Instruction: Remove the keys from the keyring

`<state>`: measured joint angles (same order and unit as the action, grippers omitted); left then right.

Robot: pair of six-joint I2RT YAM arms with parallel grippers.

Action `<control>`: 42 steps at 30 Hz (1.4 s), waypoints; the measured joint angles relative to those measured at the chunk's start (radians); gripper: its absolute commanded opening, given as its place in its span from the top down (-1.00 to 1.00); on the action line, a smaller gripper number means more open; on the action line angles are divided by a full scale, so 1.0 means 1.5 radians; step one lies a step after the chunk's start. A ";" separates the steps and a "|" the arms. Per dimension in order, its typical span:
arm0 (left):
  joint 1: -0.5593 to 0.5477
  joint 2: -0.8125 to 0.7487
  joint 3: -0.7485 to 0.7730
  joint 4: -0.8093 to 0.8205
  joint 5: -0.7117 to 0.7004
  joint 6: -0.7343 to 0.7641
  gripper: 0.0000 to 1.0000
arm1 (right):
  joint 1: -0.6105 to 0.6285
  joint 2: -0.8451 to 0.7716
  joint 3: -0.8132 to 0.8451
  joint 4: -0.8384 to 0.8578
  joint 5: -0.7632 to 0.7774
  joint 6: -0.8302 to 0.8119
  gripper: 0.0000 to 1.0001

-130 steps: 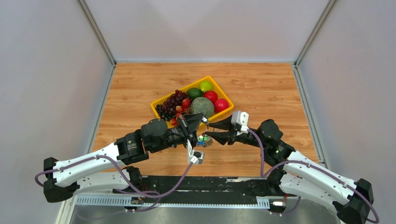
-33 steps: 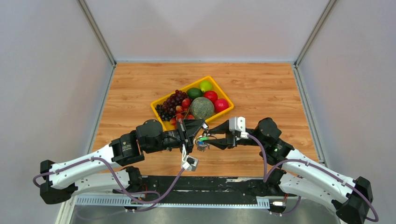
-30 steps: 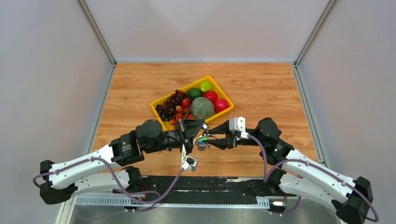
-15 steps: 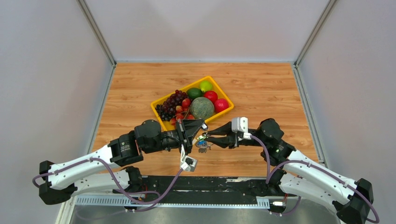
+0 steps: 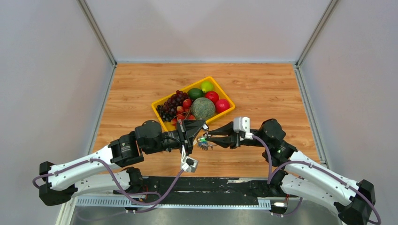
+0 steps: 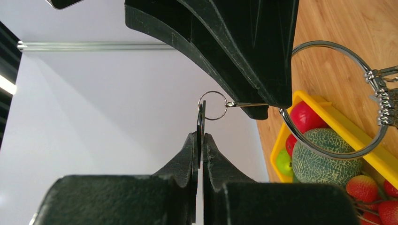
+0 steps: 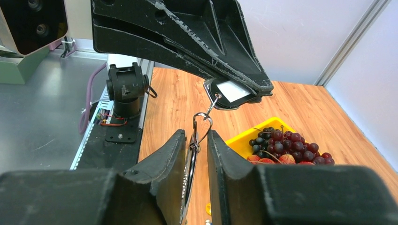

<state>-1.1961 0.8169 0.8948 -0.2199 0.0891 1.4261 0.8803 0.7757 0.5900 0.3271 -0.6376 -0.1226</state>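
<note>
My left gripper [image 5: 201,132] and right gripper [image 5: 210,138] meet tip to tip above the table's front middle. A small bunch of keys [image 5: 202,143] with green and blue heads hangs between them. In the left wrist view my left gripper [image 6: 201,138] is shut on a thin flat black piece, a tag or key head [image 6: 201,119]. A small ring [image 6: 212,105] links it to the big silvery keyring [image 6: 335,152]. In the right wrist view the keyring [image 7: 189,176] stands edge-on between my right gripper's [image 7: 195,140] nearly closed jaws. The black piece shows a white face [image 7: 231,90].
A yellow tray [image 5: 220,89] of fruit stands just behind the grippers, with grapes [image 5: 172,104], a melon [image 5: 202,108], red apples and green fruit. It shows in both wrist views [image 6: 356,136] [image 7: 239,136]. Grey walls close in the wooden table.
Over the last second my right gripper has drawn slightly right and back, and the key bunch has shifted with it. My left gripper keeps its hold and has barely moved.
</note>
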 measured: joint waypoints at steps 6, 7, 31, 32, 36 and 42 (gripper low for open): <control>0.000 0.000 0.000 0.000 0.000 0.000 1.00 | 0.000 0.013 0.000 0.001 -0.001 0.001 0.57; 0.000 0.000 0.000 0.000 0.000 0.000 1.00 | 0.000 0.016 0.000 0.001 -0.001 0.002 0.58; 0.000 -0.004 0.000 -0.004 -0.017 -0.003 1.00 | -0.025 0.012 -0.005 0.012 0.063 0.122 1.00; 0.000 -0.005 -0.002 -0.004 -0.020 -0.003 1.00 | -0.027 0.006 -0.008 0.016 0.072 0.136 1.00; 0.000 -0.011 -0.012 -0.002 -0.028 -0.005 1.00 | -0.028 -0.022 -0.024 0.024 0.100 0.204 1.00; 0.000 -0.011 -0.023 0.003 -0.039 -0.005 1.00 | -0.028 -0.024 -0.027 0.018 0.144 0.315 1.00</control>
<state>-1.1961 0.7998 0.8604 -0.2157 0.0307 1.4181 0.8383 0.7399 0.5488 0.3546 -0.4221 0.3492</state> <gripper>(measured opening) 0.047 0.033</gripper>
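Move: The keyring hangs between the right hand's parted fingers, its middle about 3 cm straight below that hand, with the bunch of keys some 6 cm below on the lower rim. The black tag in the left fingers is about 4 cm above the right hand, 2 cm left and 1 cm ahead. From the left hand, the keyring's middle is roughly 7 cm below, 2 cm right and 1 cm back. The right fingers close on the upper part of the keyring, beside its link to the tag, after a small dip. Then, gripping it, the hand pushes forward about 2.5 cm and draws 1.5 cm right, away from the left fingers, rolling its forward side down some 25 degrees and yawing a little clockwise. The left hand keeps its pinch on the tag and sinks about a centimetre late on. ##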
